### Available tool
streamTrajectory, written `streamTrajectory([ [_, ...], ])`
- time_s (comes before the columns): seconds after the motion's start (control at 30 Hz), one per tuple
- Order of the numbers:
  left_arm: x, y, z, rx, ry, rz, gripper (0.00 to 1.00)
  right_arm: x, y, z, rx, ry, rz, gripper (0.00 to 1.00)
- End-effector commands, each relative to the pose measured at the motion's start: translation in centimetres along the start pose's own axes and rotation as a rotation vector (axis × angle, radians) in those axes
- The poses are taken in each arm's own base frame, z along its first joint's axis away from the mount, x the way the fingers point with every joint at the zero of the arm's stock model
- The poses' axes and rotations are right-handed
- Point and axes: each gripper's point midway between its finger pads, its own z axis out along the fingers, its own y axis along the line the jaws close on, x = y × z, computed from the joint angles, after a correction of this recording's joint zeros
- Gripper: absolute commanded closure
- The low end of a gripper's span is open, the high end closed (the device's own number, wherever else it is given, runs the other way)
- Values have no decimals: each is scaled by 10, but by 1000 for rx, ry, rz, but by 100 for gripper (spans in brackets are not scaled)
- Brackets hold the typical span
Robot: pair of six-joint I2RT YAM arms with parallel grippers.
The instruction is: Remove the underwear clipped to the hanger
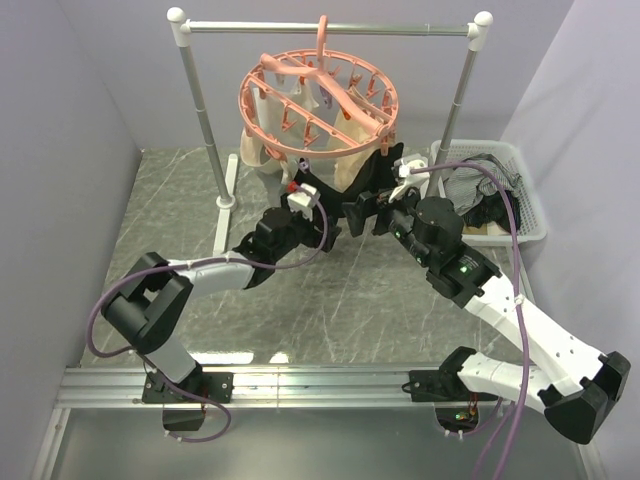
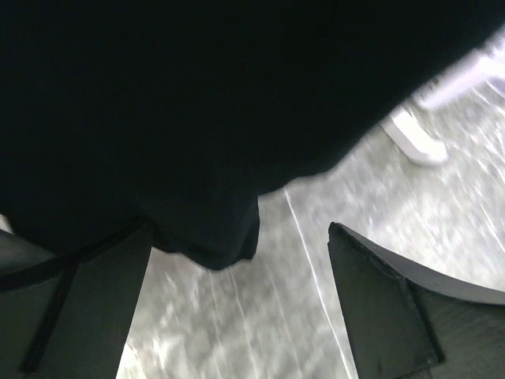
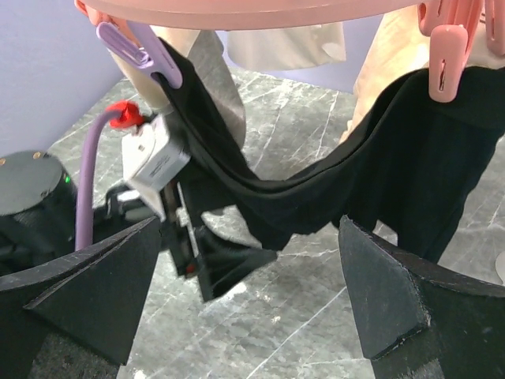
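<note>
The salmon-pink hanger (image 1: pixel 318 95) hangs from the silver rail. Its rim runs along the top of the right wrist view (image 3: pixel 260 12). Black underwear (image 3: pixel 379 166) hangs below it between a purple clip (image 3: pixel 138 47) and a pink clip (image 3: pixel 446 67). It also shows in the top view (image 1: pixel 375 170). Cream underwear (image 1: pixel 262 150) hangs behind. My left gripper (image 2: pixel 237 304) is open under the black fabric (image 2: pixel 197 118), whose lower edge hangs by its left finger. My right gripper (image 3: pixel 245 308) is open and empty, just below and in front of the black underwear, facing the left gripper (image 3: pixel 225 264).
A white basket (image 1: pixel 530 215) holding dark and grey garments stands at the right. The rail's uprights (image 1: pixel 205 120) and white feet (image 1: pixel 226 195) stand on the grey marbled table. A wall rises on each side.
</note>
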Motion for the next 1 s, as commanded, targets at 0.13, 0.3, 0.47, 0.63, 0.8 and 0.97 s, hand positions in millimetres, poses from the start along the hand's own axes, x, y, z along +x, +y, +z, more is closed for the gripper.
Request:
streamTrajectory([
  [0.13,-41,47,1,-274,-122,114,1,-8,-2,-8,12,-36,8,0],
  [0.3,-38,75,11,-388,-85,177,1,-5,-1,-5,9,-26,9,0],
  [0.47,-54,94,24,-462,-104,186,0,-5,-3,-7,17,-23,5,0],
  [0.63,-66,113,12,-597,-114,180,0,-2,-5,-11,21,-27,6,0],
  [0.8,-59,101,11,-490,-129,187,1,0,-4,-9,20,-24,13,0],
  [0.97,-72,74,16,-291,-193,166,1,1,-4,-10,20,-13,11,0],
])
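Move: The black underwear sags between two clips of the hanger; its middle is about 5 cm ahead of the open left hand, 5 cm to its right and 14 cm above. From that hand, the purple clip is roughly 6 cm ahead, 4 cm left, 22 cm up, and the pink clip about 8 cm ahead, 12 cm right, 24 cm up. From the right hand, the underwear lies some 8 cm ahead and 2 cm left, near its height. Under the underwear's sagging left part, the left hand travels forward about 8 cm and left about 7 cm at nearly the same height, easing back about 1 cm at the end. Its fingers stay wide open, swinging roughly 25 degrees counter-clockwise while the hand's left side rises, until the cloth lies right up against the gripper. ##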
